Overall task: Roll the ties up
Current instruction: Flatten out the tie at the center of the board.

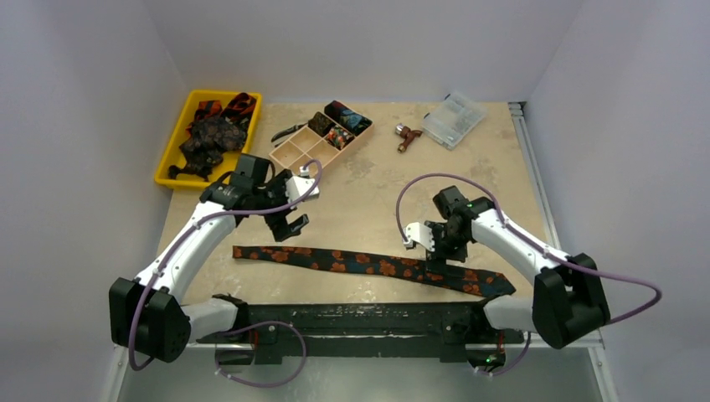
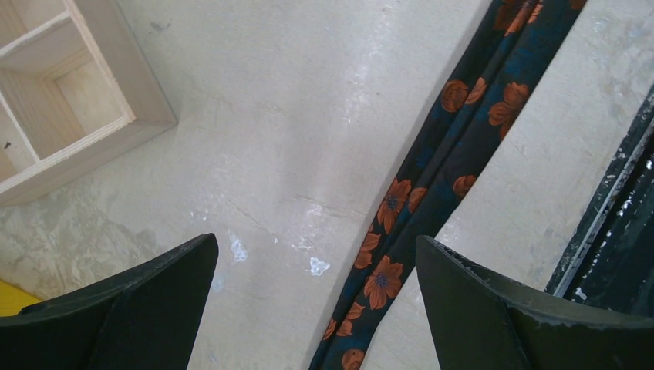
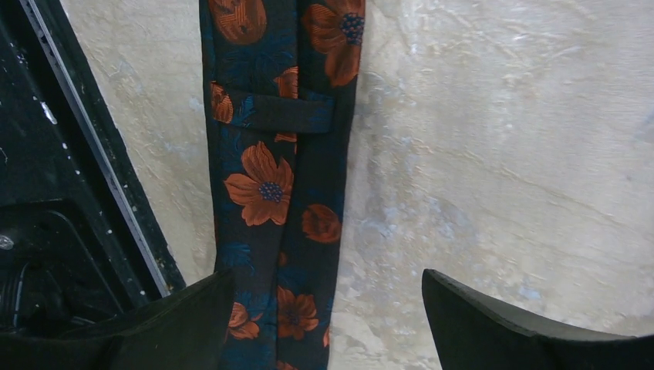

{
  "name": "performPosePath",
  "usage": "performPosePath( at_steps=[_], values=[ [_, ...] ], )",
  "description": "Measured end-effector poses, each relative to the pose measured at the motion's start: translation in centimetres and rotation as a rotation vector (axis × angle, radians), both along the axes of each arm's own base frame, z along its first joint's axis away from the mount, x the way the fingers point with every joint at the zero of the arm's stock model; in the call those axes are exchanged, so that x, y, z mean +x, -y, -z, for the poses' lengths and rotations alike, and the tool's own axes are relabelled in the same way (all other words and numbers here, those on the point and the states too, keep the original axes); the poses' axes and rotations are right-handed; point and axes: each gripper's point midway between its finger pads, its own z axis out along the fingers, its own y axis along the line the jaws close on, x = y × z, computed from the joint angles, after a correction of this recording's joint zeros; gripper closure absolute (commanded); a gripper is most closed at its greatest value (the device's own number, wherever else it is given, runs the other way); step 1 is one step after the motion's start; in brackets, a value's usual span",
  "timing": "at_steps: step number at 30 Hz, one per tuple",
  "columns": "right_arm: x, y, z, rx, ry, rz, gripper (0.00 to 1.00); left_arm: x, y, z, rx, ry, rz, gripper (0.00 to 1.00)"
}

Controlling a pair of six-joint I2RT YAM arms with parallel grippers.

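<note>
One tie point(image 1: 368, 264), dark with orange flowers, lies flat and unrolled across the near part of the table. My left gripper point(image 1: 289, 226) hovers open just behind its narrow left part. In the left wrist view the tie point(image 2: 463, 131) runs diagonally between the wide-apart jaws of the left gripper point(image 2: 318, 254), nearer the right finger. My right gripper point(image 1: 435, 270) stands open over the wider right part. In the right wrist view the tie point(image 3: 278, 177) shows its back seam and keeper loop point(image 3: 270, 112). There it passes by the left finger of the right gripper point(image 3: 328, 281). Neither gripper holds anything.
A yellow tray point(image 1: 172, 155) at the back left holds several loose ties point(image 1: 213, 134). A wooden divided box point(image 1: 301, 151) beside it holds rolled ties point(image 1: 343, 121). Pliers point(image 1: 289, 131), a small tool point(image 1: 408, 136) and a clear plastic case point(image 1: 453, 119) lie at the back. The black base rail point(image 1: 368, 322) lines the near edge.
</note>
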Motion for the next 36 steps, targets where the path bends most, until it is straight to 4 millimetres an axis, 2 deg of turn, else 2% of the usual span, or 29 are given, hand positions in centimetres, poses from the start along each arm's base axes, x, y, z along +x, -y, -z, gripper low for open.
performPosePath(
  at_steps=[6, 8, 11, 17, 23, 28, 36],
  values=[
    [-1.0, -0.1, 2.5, -0.059, -0.115, -0.006, 0.19, 1.3, -0.7, 0.4, 0.034, 0.012, -0.075, 0.0],
    [-1.3, -0.1, 3.2, -0.078, -0.153, -0.015, 0.28, 1.7, -0.9, 0.4, 0.043, 0.023, -0.09, 0.0],
    [-1.1, 0.0, 3.6, -0.105, -0.153, -0.032, 0.49, 2.0, -1.3, 0.5, 0.061, 0.033, -0.106, 0.0],
    [-0.1, 0.1, 3.9, -0.126, -0.124, -0.059, 0.64, 2.4, -1.8, 0.7, 0.087, 0.053, -0.122, 0.0],
    [0.7, 1.4, 4.0, -0.16, -0.115, -0.088, 0.66, 1.4, -2.3, 2.0, 0.115, 0.04, -0.095, 0.0],
    [1.9, 2.5, 3.9, -0.177, -0.15, -0.055, 0.8, 0.9, -2.5, 2.3, 0.128, 0.041, -0.066, 0.0],
    [1.9, 2.5, 4.0, -0.179, -0.177, -0.058, 0.72, 0.8, -2.5, 2.3, 0.131, 0.046, -0.057, 0.0]
  ],
)
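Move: The right hand is open above the tie's wide part, whose middle lies about 2 cm back from it and 5 cm below. On the tie, the keeper loop is some 5 cm to the hand's left and 1 cm back; the wide tip is roughly 15 cm to its right and 5 cm back. The board's near edge runs about 8 cm back. From the left hand, that wide part lies about 39 cm right, 9 cm back and 14 cm below. The right fingertips come down about 4 cm onto the tie's forward edge, easing back slightly as they sink. They close most of the way, then sweep low along the board, forward about 3.5 cm and some 2.5 cm right, the rear fingertip on the edge, the wrist tilting roughly 15 degrees. The left hand, wide open and holding nothing, drifts left and down, first forward and then back again. ##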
